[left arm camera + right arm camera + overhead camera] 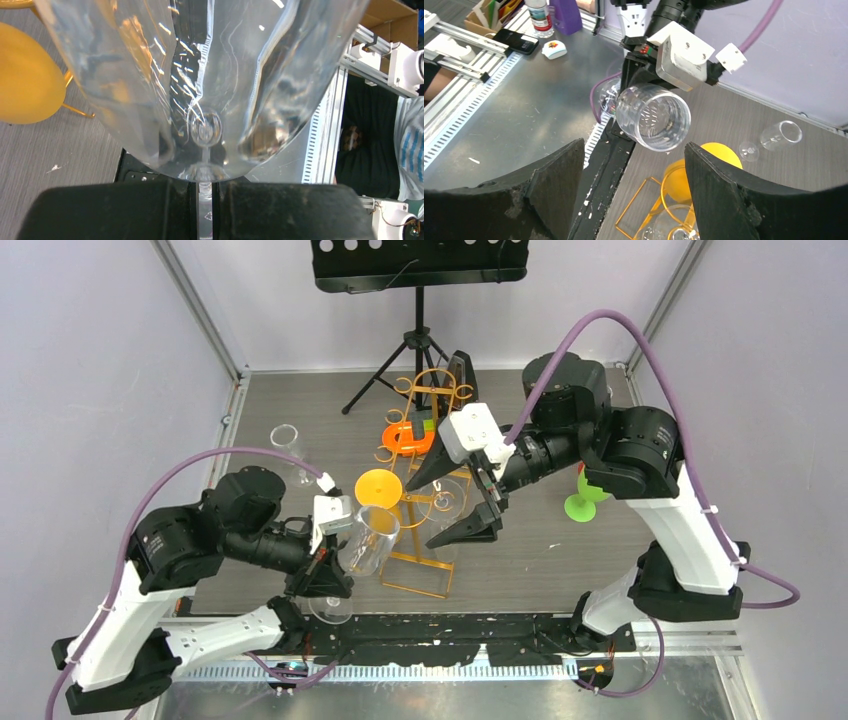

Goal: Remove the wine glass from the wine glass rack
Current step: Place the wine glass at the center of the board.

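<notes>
A clear wine glass lies tilted in my left gripper, which is shut on its stem. Its bowl fills the left wrist view, with the mouth toward the gold wire wine glass rack. The held glass is just off the rack's near left corner. My right gripper stands open over the rack, with nothing between its fingers. In the rack hang a yellow-footed glass and another clear glass.
An orange-red glass hangs at the rack's far end. A clear glass stands on the table at back left. A green glass stands on the right. A black tripod music stand is behind the rack.
</notes>
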Tool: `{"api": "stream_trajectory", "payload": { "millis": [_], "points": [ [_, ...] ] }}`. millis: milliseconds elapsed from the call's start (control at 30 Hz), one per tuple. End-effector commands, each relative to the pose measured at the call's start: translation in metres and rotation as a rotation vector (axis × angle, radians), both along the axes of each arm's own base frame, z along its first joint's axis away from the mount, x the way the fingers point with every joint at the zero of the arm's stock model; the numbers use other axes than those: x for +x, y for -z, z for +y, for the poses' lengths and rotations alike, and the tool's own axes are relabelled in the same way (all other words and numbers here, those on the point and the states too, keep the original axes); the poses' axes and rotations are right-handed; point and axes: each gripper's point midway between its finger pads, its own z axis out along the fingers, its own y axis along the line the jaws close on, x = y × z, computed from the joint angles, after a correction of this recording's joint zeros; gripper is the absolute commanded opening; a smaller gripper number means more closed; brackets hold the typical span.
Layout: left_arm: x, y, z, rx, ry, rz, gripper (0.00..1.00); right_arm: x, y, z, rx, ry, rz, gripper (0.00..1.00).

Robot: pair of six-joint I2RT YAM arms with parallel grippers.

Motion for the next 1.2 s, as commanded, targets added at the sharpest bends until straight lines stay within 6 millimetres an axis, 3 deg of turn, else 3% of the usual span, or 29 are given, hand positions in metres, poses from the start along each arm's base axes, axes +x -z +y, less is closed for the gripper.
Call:
{"api": "stream_trajectory", "payload": {
  "millis": [0,867,1167],
  "points": [
    [0.006,-0.012,-0.013,-0.066,0.033,-0.066,0.00,-0.016,-0.003,0.003,0.017,-0.096,0.001,0.79],
    [0.012,-0.022,-0.015,-0.108,0.018,-0.136,0.00,-0.034,0.045,0.037,-0.127,-0.224,0.131,0.61],
    [0.011,-0.026,-0.013,-0.121,0.019,-0.145,0.00,-0.041,0.056,0.048,-0.168,-0.249,0.163,0.48]
  ]
}}
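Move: The wine glass's clear bowl, its stem pinched by the left hand, lies about 8 cm left of the right hand, 3 cm back and 10 cm below. It is roughly 3 cm ahead of the left hand, 6 cm to its right and 8 cm above. From the right hand, the yellow glass is some 6 cm ahead, 7 cm left and 22 below; the hanging clear glass is 6 cm ahead, 4 cm right, equally low. Right hand sinks 6 cm, going 5 cm left and 3 back to the bowl's rim, fingers part-closing; left keeps hold. ##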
